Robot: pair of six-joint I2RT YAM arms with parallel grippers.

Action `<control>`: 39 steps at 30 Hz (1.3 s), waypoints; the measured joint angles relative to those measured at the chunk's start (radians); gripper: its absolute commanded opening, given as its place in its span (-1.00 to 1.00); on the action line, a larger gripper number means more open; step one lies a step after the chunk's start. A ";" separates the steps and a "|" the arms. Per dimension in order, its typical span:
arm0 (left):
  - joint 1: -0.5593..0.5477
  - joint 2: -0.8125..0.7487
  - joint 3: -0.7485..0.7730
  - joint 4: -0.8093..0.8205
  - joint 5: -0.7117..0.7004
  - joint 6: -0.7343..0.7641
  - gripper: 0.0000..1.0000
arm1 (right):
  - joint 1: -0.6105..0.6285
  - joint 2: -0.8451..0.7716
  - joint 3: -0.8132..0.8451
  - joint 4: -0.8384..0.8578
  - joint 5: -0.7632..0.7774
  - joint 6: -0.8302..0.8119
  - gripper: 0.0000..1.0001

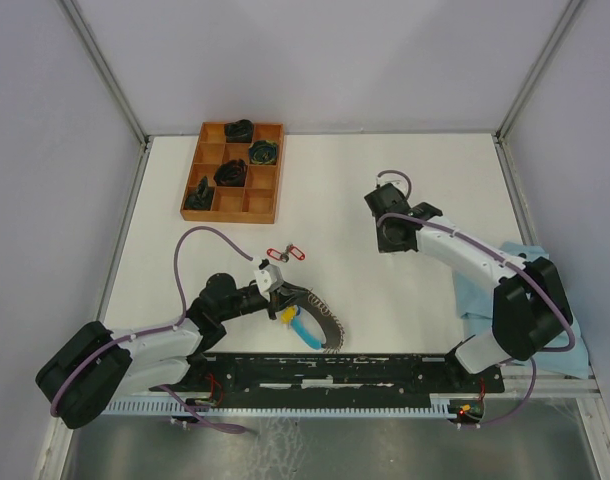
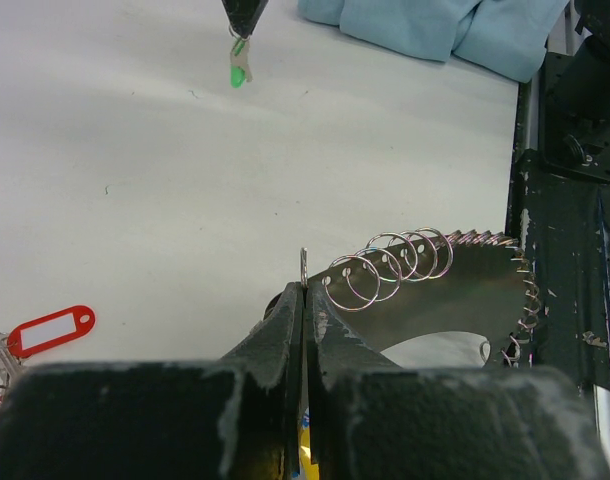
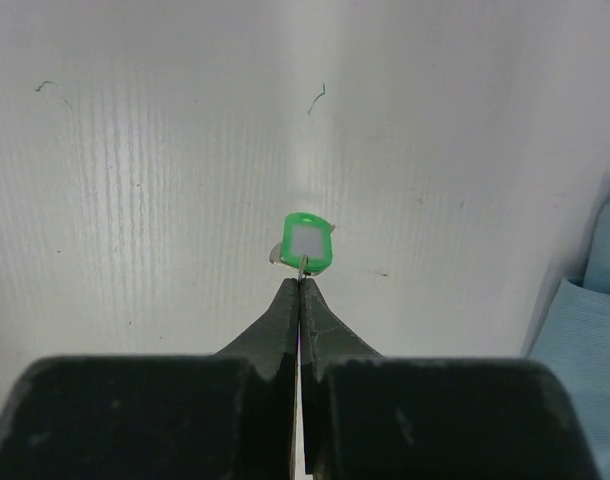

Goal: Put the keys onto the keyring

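The keyring (image 1: 326, 322) lies by the near rail as a curved loop of silver coils (image 2: 390, 265) with a light-blue sleeve (image 1: 307, 331). My left gripper (image 1: 282, 297) is shut on a thin wire ring (image 2: 303, 262) at the loop's end. My right gripper (image 3: 300, 284) hangs above the right half of the table, shut on the small ring of a key with a green tag (image 3: 307, 243); that key (image 2: 238, 70) dangles free of the table. Another key with a red tag (image 1: 289, 254) lies just beyond the left gripper, its tag (image 2: 51, 330) flat on the table.
A wooden compartment tray (image 1: 233, 170) holding several dark objects stands at the back left. A light-blue cloth (image 1: 482, 290) is bunched at the right edge beside the right arm. The black perforated rail (image 1: 335, 372) runs along the near edge.
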 measured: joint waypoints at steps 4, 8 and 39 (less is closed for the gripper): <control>0.000 0.000 0.000 -0.001 0.000 0.000 -0.95 | 0.000 0.000 -0.065 0.023 -0.027 0.055 -0.99; 0.000 0.000 0.000 -0.004 -0.002 0.000 -0.95 | 0.010 0.000 -0.155 0.037 -0.100 0.138 -0.99; 0.000 -0.029 0.000 -0.023 -0.023 0.000 -0.95 | -0.001 0.180 -0.114 0.230 -0.396 0.557 -0.28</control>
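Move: The right hand holds the green-tagged key; the bare table spot it is taken to lies about 7 cm to the left, 5 cm back and 10 cm below. The two red-tagged keys are roughly 26 cm to the hand's left and 1 cm back; the keyring strip is some 18 cm left and 15 cm back. From the left hand, still holding the strip, the spot is about 14 cm right, 5 cm ahead and 11 cm below. The right hand sinks about 9 cm, first back, then left, opens to release the key and eases up. ##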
